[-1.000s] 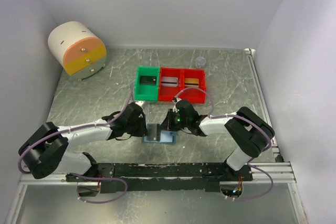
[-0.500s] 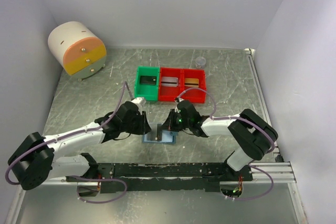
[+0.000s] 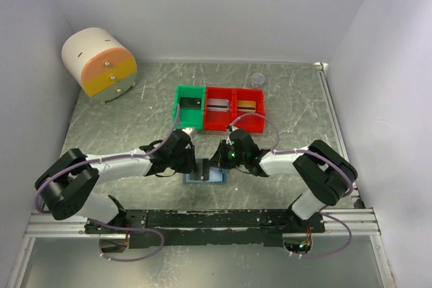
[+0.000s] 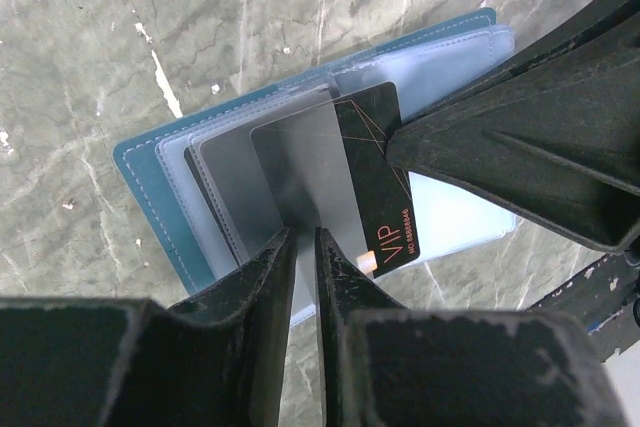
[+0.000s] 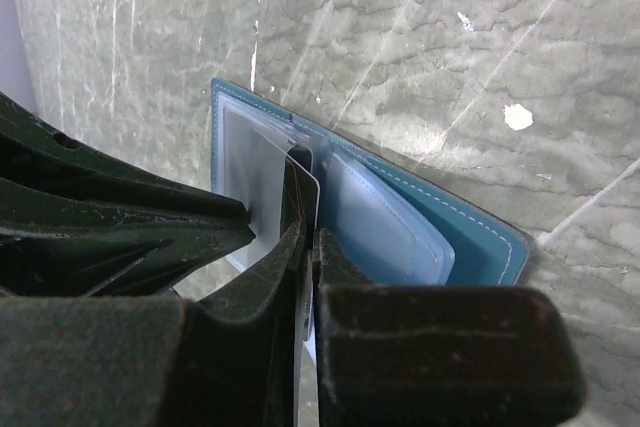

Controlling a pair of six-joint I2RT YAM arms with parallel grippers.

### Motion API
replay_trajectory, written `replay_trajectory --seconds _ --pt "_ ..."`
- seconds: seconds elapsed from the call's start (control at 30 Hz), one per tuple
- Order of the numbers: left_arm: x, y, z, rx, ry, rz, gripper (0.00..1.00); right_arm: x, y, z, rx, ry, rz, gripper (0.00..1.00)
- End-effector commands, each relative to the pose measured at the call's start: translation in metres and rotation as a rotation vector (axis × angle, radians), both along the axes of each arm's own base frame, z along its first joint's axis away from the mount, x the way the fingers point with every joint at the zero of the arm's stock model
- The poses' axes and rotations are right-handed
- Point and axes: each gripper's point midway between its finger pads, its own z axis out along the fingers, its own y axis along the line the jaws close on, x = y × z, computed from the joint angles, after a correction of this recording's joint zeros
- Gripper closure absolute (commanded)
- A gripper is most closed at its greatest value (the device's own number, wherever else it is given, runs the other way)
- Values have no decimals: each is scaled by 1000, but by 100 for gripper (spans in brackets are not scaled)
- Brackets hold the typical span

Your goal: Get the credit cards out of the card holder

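The blue card holder [image 3: 206, 177] [image 4: 150, 172] [image 5: 480, 237] lies open between both grippers near the table's front edge. A black credit card [image 4: 385, 207] marked VIP sticks out of its clear pockets, and in the right wrist view this card [image 5: 303, 187] shows edge-on. My right gripper [image 3: 217, 161] [image 5: 308, 237] is shut on that card's edge. My left gripper [image 3: 196, 164] [image 4: 302, 239] has its jaws almost together on a grey translucent pocket leaf [image 4: 300, 172] of the holder, right beside the card.
A green bin [image 3: 188, 106] and a double red bin [image 3: 235, 109] stand just behind the holder, each compartment with a card lying in it. At the back left sits a round drawer unit [image 3: 99, 64]. A small clear disc [image 3: 257, 79] lies at the back.
My left gripper has shifted a little to the right, closer over the holder, and its arm has changed pose. The right gripper has stayed on the card.
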Motion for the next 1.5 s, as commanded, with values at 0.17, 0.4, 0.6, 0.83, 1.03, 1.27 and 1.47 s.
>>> replay_trajectory --seconds 0.17,0.4,0.6,0.83,1.03,1.27,1.47 --pt "-13 24 -17 108 25 29 75 -8 12 4 113 25 49 87" --pt "-11 26 -13 115 17 34 76 -14 15 8 141 26 101 86" --pt "-9 25 -8 114 2 32 76 -9 9 8 116 21 74 99" --pt "-9 20 -5 92 -11 6 76 -2 -9 10 101 22 27 100" --pt "-10 17 -6 83 -11 -9 76 0 -10 3 53 30 41 92" --pt "-11 15 -8 78 -2 -9 75 -14 4 8 139 47 150 77" --pt "-11 16 -11 93 3 -2 76 -19 9 8 186 64 180 75"
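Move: The black VIP card, partly out of its pocket, has its middle about 3 cm left of the right hand, 1 cm back and 1 cm lower, its exposed edge still between those fingers. From the left hand the card lies 2 cm right, 1 cm ahead, 1 cm lower. The open card holder beneath is centred 2 cm left and 2 cm back of the right hand, 2 cm down. The right fingers open, shut, pull the card about 2 cm right, then reopen while easing back and left. ##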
